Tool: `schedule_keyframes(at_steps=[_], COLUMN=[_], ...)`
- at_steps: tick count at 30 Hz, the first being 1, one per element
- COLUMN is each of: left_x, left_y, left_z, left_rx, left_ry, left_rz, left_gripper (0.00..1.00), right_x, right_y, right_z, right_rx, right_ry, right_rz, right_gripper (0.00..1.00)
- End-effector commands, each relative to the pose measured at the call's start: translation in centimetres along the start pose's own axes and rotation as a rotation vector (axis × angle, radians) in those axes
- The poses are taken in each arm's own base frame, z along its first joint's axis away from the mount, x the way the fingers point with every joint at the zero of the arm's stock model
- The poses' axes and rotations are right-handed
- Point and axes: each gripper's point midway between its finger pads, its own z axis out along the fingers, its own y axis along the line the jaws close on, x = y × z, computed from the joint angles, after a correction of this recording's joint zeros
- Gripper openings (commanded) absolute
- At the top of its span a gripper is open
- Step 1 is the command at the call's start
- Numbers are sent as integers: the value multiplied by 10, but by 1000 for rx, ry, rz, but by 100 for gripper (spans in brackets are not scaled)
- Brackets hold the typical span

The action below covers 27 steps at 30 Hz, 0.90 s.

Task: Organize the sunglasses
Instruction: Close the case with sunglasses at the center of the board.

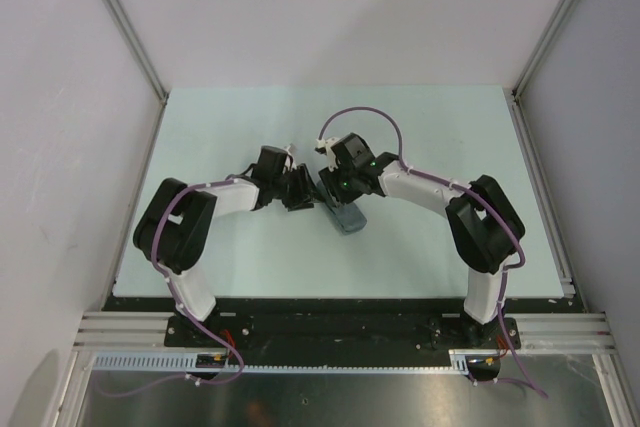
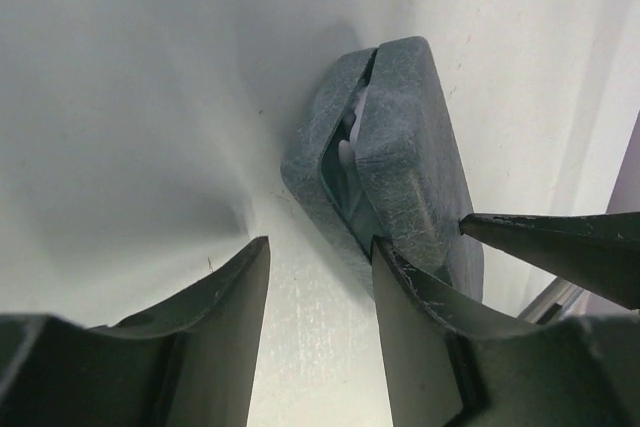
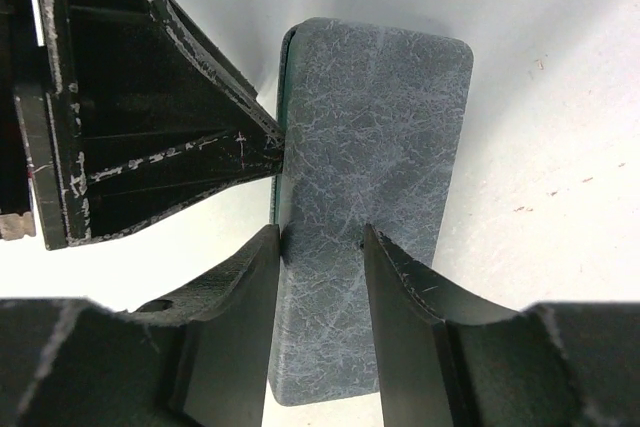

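The grey felt case (image 1: 347, 217) lies at the table's middle, its lid almost shut. In the left wrist view the case (image 2: 410, 137) shows a narrow gap, and a sliver of the white sunglasses (image 2: 349, 137) shows inside. My left gripper (image 2: 318, 252) is open and empty at the case's side, with one finger (image 2: 420, 307) against its near edge. My right gripper (image 3: 320, 242) is open, with both fingertips down on the case's lid (image 3: 380, 127). In the top view the left gripper (image 1: 303, 192) and the right gripper (image 1: 333, 190) meet over the case.
The pale table (image 1: 220, 127) has metal rails along its sides, such as the right one (image 1: 540, 187), and grey walls stand around it. The left gripper's finger (image 3: 190, 137) crowds the case's left side in the right wrist view. The grey-blue cloth is not in view.
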Motion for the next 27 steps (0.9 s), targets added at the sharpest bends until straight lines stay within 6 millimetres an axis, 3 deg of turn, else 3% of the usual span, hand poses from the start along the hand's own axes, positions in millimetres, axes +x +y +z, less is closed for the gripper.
schedule_keyframes(at_steps=[1, 6, 11, 20, 27], left_x=[-3, -2, 7, -10, -22], left_y=[-52, -65, -57, -72, -50], left_z=[-14, -18, -23, -44, -49], left_rx=[219, 319, 360, 438, 352], left_ry=[6, -1, -22, -177, -279], left_rz=[160, 185, 128, 45, -12], left_gripper=[52, 61, 66, 72, 73], right_x=[7, 13, 20, 23, 13], right_y=[-7, -4, 2, 5, 8], right_z=[10, 12, 17, 22, 15], right_rx=[50, 36, 37, 67, 70], right_ry=[24, 44, 68, 68, 32], right_rz=[-20, 2, 5, 65, 73], right_gripper=[42, 40, 40, 40, 40])
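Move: The nearly shut case with the sunglasses lies directly under the right hand, its middle about 1 cm to the right, 1 cm back and 3 cm below, with that hand's fingertips on the lid. From the left hand the case's middle is some 6 cm to the right, about 1 cm back and a little below. One left fingertip sits at the slit along the case's left long edge, and nothing else stands near. Still pressing on the lid, the right fingertips first hold, then follow it down a little over 1 cm while easing back about 1 cm, their gap unchanged. The left finger comes free of the slit as that gripper opens wider; the left hand edges slightly back, then rises about 4.5 cm off the case's edge, tilting some 20 degrees so its fingers point less steeply down. ##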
